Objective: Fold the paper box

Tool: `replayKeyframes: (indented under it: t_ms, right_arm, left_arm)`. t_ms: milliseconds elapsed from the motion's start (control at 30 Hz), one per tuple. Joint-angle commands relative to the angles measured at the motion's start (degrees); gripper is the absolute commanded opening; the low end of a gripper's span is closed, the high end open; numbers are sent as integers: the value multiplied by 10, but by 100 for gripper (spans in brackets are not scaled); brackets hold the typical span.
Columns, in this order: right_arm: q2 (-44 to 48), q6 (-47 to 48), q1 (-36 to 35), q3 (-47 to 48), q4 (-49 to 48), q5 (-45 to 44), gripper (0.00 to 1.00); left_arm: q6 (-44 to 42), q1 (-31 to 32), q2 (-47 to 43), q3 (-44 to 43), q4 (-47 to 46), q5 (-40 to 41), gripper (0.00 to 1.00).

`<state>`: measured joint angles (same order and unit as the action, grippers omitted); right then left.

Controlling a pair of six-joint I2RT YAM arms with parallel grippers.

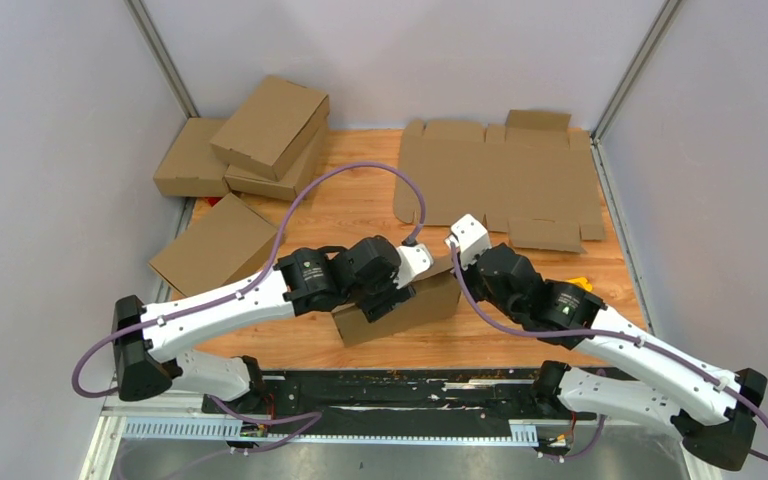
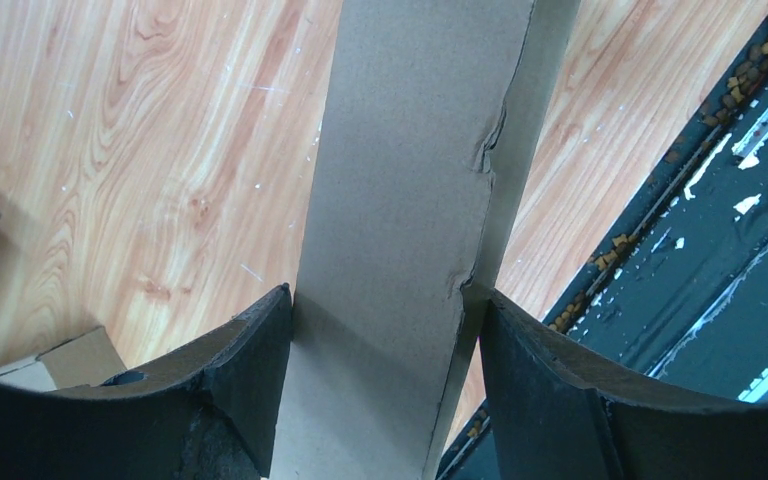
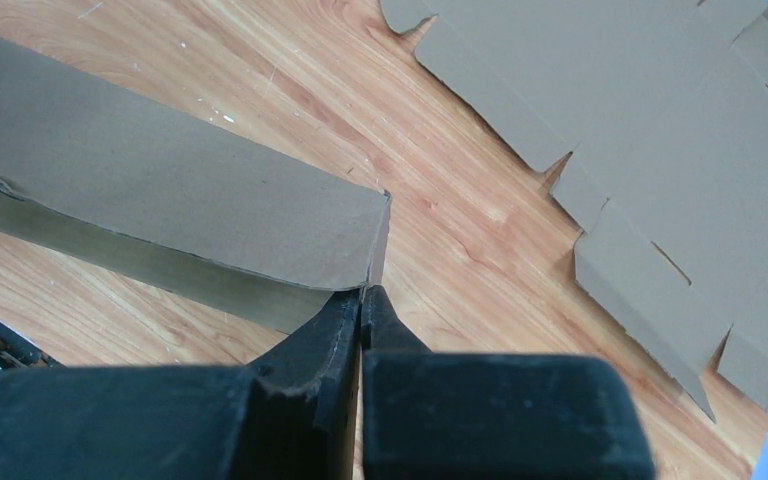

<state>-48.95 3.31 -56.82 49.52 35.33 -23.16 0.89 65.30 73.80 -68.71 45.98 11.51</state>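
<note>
The paper box (image 1: pixel 412 306) is a shallow brown cardboard box standing on its long edge on the wooden table, near the front middle. My left gripper (image 1: pixel 385 300) straddles it from above. In the left wrist view both black fingers (image 2: pixel 250 350) press against the two faces of the box (image 2: pixel 400 200), so my left gripper (image 2: pixel 385 300) is shut on it. My right gripper (image 1: pixel 457 262) is at the box's right end. In the right wrist view my right gripper (image 3: pixel 363 292) is shut on the thin cardboard edge at the end corner of the box (image 3: pixel 160 190).
A flat die-cut cardboard sheet (image 1: pixel 500 180) lies at the back right, also seen in the right wrist view (image 3: pixel 660 130). Folded brown boxes are stacked at the back left (image 1: pixel 260 135), with another (image 1: pixel 215 245) in front of them. A black strip (image 1: pixel 390 390) runs along the near edge.
</note>
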Motion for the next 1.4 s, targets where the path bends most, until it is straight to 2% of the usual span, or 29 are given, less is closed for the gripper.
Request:
replayKeyframes:
  t_ms: [0,267,533,700,800,1367]
  right_arm:
    - [-4,-51,-6,44,-28,21,0]
    - [0,-88,-5,60,-36,11,0]
    - [-14,-92,3,79,-10,8,0]
    - [-12,-86,3,62,-10,19,0]
    - [-1,-83,3,40,-18,18,0]
    - [13,-62,3,11,-14,22,0]
  left_arm:
    - [8,15,50,-6,-2,27,69]
    - [10,30,98,-23,8,31,72]
    - [-4,30,105,-38,8,33,87]
    - [-20,28,67,-24,-37,21,100]
    - [-24,21,47,-22,-49,-4,100]
    - [0,-10,-5,-46,-6,-36,99]
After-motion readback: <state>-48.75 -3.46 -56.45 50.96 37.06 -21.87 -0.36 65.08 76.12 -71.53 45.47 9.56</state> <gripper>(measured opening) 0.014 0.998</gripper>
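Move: The left hand already straddles the upright box, its middle about 3 cm to the right and 8 cm below. From the right hand, which pinches the box's near-right upper corner, that middle lies some 11 cm left, 6 cm back and 8 cm below. The flat cardboard lies about 19 cm ahead and 10 cm right of the right hand, and the yellow tool some 25 cm right and 2 cm back. Left hand edges right, dips about 3 cm, lets go of the box and rises again; right keeps pinching. ##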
